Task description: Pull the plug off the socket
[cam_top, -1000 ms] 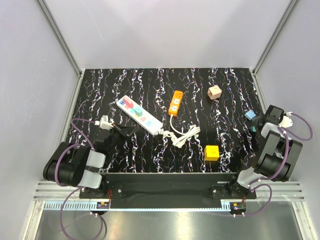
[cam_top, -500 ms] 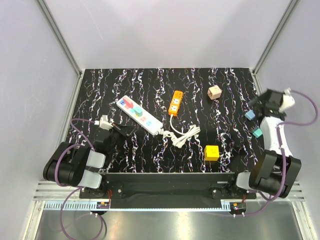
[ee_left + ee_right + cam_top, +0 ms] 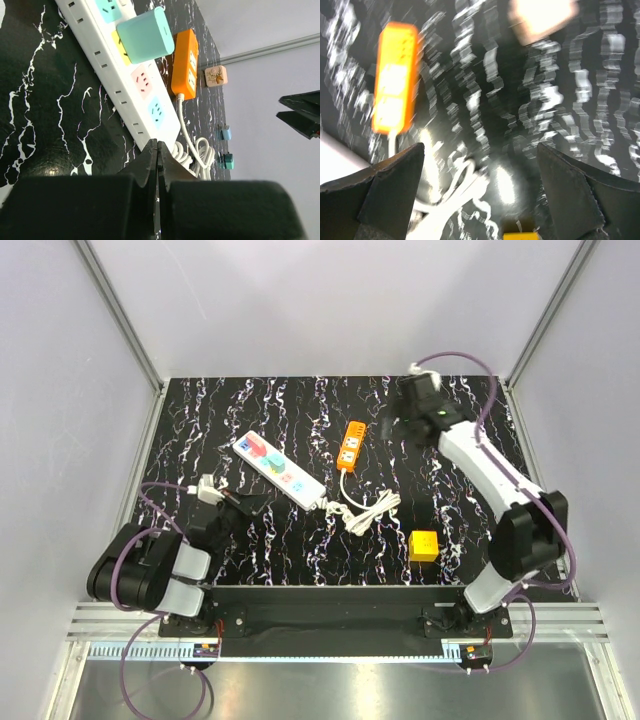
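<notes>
The socket (image 3: 280,469), a long white strip, lies slanted at the left-middle of the table, with a pink plug (image 3: 256,447) and a teal plug (image 3: 272,462) seated in it. The left wrist view shows the socket (image 3: 125,80) with the teal plug (image 3: 145,35) standing on it. My left gripper (image 3: 240,506) rests low near the socket's near end, shut and empty (image 3: 158,145). My right gripper (image 3: 397,424) hangs open over the back middle, beside the orange strip; in its blurred wrist view the gripper (image 3: 479,150) has nothing between its fingers.
An orange power strip (image 3: 351,445) lies right of the socket, and a coiled white cord (image 3: 370,510) in front of it. A yellow cube (image 3: 423,545) sits near the front right. A pink cube (image 3: 540,17) lies at the back. Two small plugs (image 3: 227,147) lie far right.
My right arm has swung from the table's right edge to the back middle, and its jaws have opened wide. The left arm and the socket have not moved.
</notes>
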Controlling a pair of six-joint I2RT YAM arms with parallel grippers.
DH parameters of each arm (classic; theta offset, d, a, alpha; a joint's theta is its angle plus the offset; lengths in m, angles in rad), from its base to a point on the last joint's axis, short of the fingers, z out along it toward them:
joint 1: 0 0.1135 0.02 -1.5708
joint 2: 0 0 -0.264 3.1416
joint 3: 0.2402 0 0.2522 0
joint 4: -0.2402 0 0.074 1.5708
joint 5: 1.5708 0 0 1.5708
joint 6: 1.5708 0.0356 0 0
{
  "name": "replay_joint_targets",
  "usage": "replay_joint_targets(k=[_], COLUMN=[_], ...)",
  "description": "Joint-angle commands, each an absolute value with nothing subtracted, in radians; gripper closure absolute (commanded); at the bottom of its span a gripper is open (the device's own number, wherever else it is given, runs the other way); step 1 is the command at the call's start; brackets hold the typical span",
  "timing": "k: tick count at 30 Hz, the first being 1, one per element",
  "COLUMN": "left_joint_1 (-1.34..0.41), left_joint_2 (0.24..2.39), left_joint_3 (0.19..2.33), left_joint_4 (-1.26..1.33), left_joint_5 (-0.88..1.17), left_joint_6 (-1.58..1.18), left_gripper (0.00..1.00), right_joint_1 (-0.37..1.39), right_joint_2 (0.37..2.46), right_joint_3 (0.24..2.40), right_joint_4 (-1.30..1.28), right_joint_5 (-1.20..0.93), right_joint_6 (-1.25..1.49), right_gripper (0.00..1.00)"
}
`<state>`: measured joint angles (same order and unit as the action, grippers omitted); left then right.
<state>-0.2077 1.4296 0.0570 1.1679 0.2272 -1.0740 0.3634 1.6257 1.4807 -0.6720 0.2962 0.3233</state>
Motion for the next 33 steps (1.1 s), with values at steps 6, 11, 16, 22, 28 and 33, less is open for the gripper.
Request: replay_joint_targets(k=[6,11,16,22,28,33], left_joint_1=[-0.232,-0.23,-0.233,-0.235,-0.241,-0.244], left_joint_2=[1.276,1.033,0.737,0.683,0.807,0.939], left_joint_3=[0.086,0.17,0.311,0.336,0.319,0.31], left_joint_4=[1.008,0.645,0.169,0.104,0.262,0.487], left_joint_5=[0.161,0.16,0.066,0.061,0.063,0.069], left_joint_6=[-0.953,-0.91,-0.845,-0.935,-0.974,-1.005], left_gripper=[1.0,1.0,1.0,1.0,1.0,1.0], right_joint_1=[0.612,0.702,0.73,0.729,0.729,0.727], right_joint_2=[1.767,1.726,1.658,1.644,1.635,1.643], right_joint_3=[1.617,1.594,1.575,1.595,1.589,1.589], right_joint_4=[-0.767,-0.782,-0.787,-0.779,-0.755,-0.726], right_joint_5=[0.264,0.226,0.198,0.16,0.143,0.089], right_joint_6=[0.241,0.256,0.258,0.215,0.163,0.107], right_gripper=[0.0,0.0,0.0,0.0,0.0,0.0])
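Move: The green plug still in the white strip lies about 34 cm to the left of my right hand, some 4 cm back and 14 cm below. The red plug stands about 7 cm farther left of the green one and 6 cm farther out. The orange strip is some 14 cm left of my right hand, 4 cm ahead. For my left hand, the green plug is roughly 8 cm straight ahead, slightly below; the red plug is 14 cm ahead, 7 cm left. I sweep my open right hand some 15 cm left and about 8 cm back towards the green plug, dipping nearly 4 cm and coming back up, while it turns about 30 degrees counter-clockwise; then it hovers short of the white strip. My left hand, fingers still shut, lifts about 12 cm and sinks again by half, its left side rolling up slightly. ##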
